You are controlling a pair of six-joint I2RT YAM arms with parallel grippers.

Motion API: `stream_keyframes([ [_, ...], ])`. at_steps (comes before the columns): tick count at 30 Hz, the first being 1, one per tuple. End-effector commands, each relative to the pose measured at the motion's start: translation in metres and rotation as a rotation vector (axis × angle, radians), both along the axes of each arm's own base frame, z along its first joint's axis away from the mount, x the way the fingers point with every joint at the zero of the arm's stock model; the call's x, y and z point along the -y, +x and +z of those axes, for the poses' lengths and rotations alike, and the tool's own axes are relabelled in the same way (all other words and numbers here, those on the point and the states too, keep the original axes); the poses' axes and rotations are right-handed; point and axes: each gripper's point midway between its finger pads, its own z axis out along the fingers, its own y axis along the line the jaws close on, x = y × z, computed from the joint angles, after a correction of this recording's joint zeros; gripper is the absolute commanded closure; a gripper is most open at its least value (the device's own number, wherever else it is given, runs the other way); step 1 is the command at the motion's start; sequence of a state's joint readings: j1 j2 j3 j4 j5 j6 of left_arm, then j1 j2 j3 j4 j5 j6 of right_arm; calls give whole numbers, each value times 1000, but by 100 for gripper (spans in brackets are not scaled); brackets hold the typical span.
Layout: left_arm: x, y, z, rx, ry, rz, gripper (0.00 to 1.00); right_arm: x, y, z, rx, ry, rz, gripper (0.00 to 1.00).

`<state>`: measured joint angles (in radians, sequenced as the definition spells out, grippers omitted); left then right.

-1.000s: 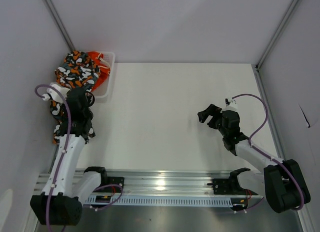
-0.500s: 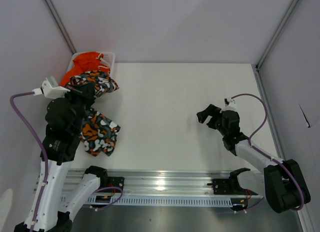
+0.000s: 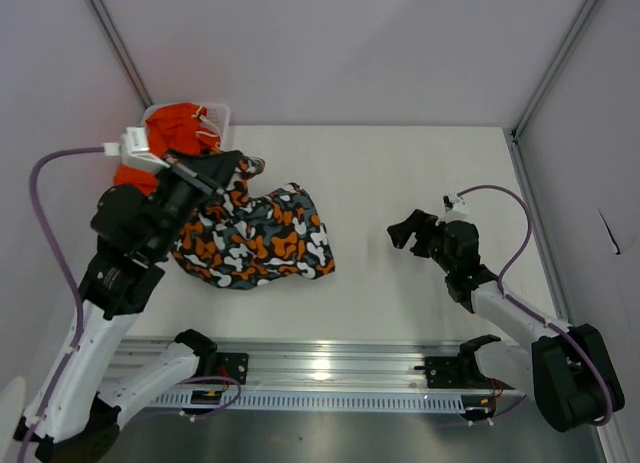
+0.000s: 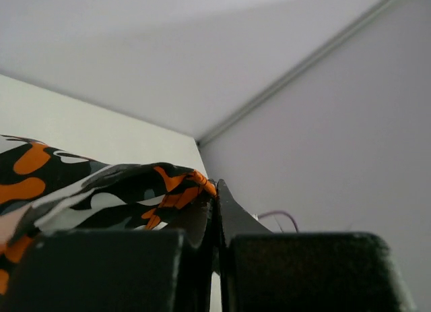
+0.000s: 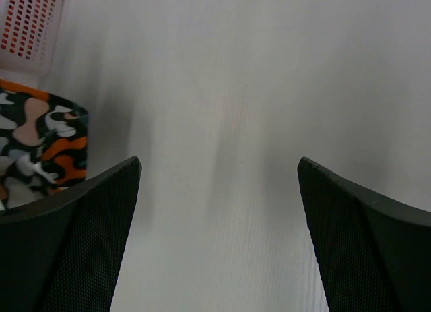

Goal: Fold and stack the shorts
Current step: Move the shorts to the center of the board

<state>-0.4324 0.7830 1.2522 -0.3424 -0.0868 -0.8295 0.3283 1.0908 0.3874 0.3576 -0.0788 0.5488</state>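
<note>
The patterned shorts [image 3: 262, 239], blotched orange, black, white and grey, hang from my left gripper [image 3: 232, 167] and spread down onto the left half of the table. In the left wrist view the gripper [image 4: 217, 188] is shut on an edge of the patterned shorts [image 4: 101, 191]. The plain orange shorts [image 3: 178, 119] lie bunched in the white basket [image 3: 222, 113] at the back left corner. My right gripper [image 3: 405, 228] hovers right of centre, open and empty, pointing left. In the right wrist view the gripper [image 5: 219, 167] faces bare table, with the patterned shorts [image 5: 40, 137] at the left edge.
White walls and metal frame posts close in the table on the left, back and right. The mesh basket [image 5: 27, 22] sits at the far left in the right wrist view. An aluminium rail [image 3: 320, 368] with both arm bases runs along the near edge.
My left arm has swung from the left wall out over the table, carrying the patterned shorts to the right so they now drape on the tabletop. The right gripper has barely moved.
</note>
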Motion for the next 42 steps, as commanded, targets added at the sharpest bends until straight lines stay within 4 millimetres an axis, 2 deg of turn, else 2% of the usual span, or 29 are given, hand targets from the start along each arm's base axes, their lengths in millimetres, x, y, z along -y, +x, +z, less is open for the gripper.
stream_keyframes([
  [1, 30, 3, 17, 48, -19, -31, 100, -9, 6, 35, 125, 23, 44, 1],
  [2, 52, 6, 11, 28, 3, -72, 100, -11, 4, 37, 135, 26, 56, 1],
  [3, 58, 6, 18, 37, 4, -80, 100, -13, 3, 42, 153, 34, 67, 1],
  [7, 102, 33, -4, -26, 57, -124, 100, -7, 1, 44, 165, 19, 39, 2],
  [13, 162, 75, -68, -130, 115, -140, 100, 9, -4, 54, 218, 13, -35, 1],
  [14, 178, 73, -62, -119, 115, -164, 100, 10, -5, 54, 220, 12, -41, 1],
  [15, 197, 82, -85, -154, 164, -165, 100, 12, -5, 54, 223, 10, -49, 1],
  [16, 207, 85, -94, -156, 205, -172, 100, 17, -5, 56, 231, 7, -76, 1],
  [17, 222, 83, -82, -136, 208, -194, 100, 18, -5, 57, 235, 6, -82, 1],
  [18, 240, 91, -109, -166, 271, -214, 100, 20, -6, 56, 234, 3, -91, 1],
  [19, 249, 94, -117, -172, 297, -239, 98, 22, -6, 56, 233, 2, -100, 1],
  [20, 257, 97, -99, -140, 299, -264, 70, 24, -7, 58, 244, 2, -109, 1],
  [21, 268, 96, -107, -149, 349, -323, 56, 25, -7, 57, 244, 1, -114, 1],
  [22, 279, 109, -140, -190, 461, -345, 49, 25, -8, 56, 243, -1, -115, 1],
  [23, 273, 115, -111, -200, 488, -332, 30, 24, -9, 56, 244, 1, -104, 1],
  [24, 262, 127, -154, -319, 604, -307, 9, 22, -8, 58, 251, 4, -93, 1],
  [25, 257, 134, -157, -340, 627, -301, 4, 20, -8, 57, 248, 5, -86, 1],
  [26, 253, 141, -131, -309, 598, -294, 2, 18, -7, 56, 248, 6, -75, 1],
  [29, 219, 156, -130, -353, 568, -262, 1, 7, -6, 56, 240, 10, -18, 1],
  [30, 208, 157, -143, -379, 569, -253, 1, 3, -5, 49, 216, 5, -1, 1],
  [31, 190, 155, -133, -360, 538, -231, 1, 1, -3, 50, 212, 4, 7, 1],
  [32, 181, 151, -146, -383, 544, -224, 1, -1, -2, 44, 191, -1, 16, 1],
  [34, 156, 140, -131, -343, 518, -179, 1, -7, -1, 46, 191, 5, 44, 1],
  [36, 138, 127, -154, -381, 547, -154, 1, -14, -2, 44, 185, 11, 77, 2],
  [37, 127, 123, -152, -376, 544, -120, 1, -16, -2, 45, 191, 13, 86, 1],
  [38, 115, 112, -134, -344, 518, -101, 1, -18, -3, 46, 196, 11, 94, 1],
  [39, 104, 105, -159, -390, 546, -88, 1, -19, -5, 47, 201, 8, 95, 1],
  [41, 81, 90, -144, -360, 511, -29, 1, -17, -5, 49, 211, -8, 79, 1],
  [42, 69, 84, -170, -408, 537, -13, 1, -13, -7, 59, 240, -10, 60, 1],
])
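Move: The left hand, shut on one end of the hanging shorts, is high up: the board's centre lies about 11 cm ahead, 17 cm to its right and 45 cm below. The basket of orange clothes sits some 28 cm ahead and 22 cm to its left; the right gripper is about 7 cm ahead and 31 cm right, 35 cm lower. From the open right hand, the board's centre is roughly 5 cm ahead, 15 cm left and 12 cm below. Left hand swings shorts some 28 cm right and down, releases them, returns left; right hand bobs 5 cm. ##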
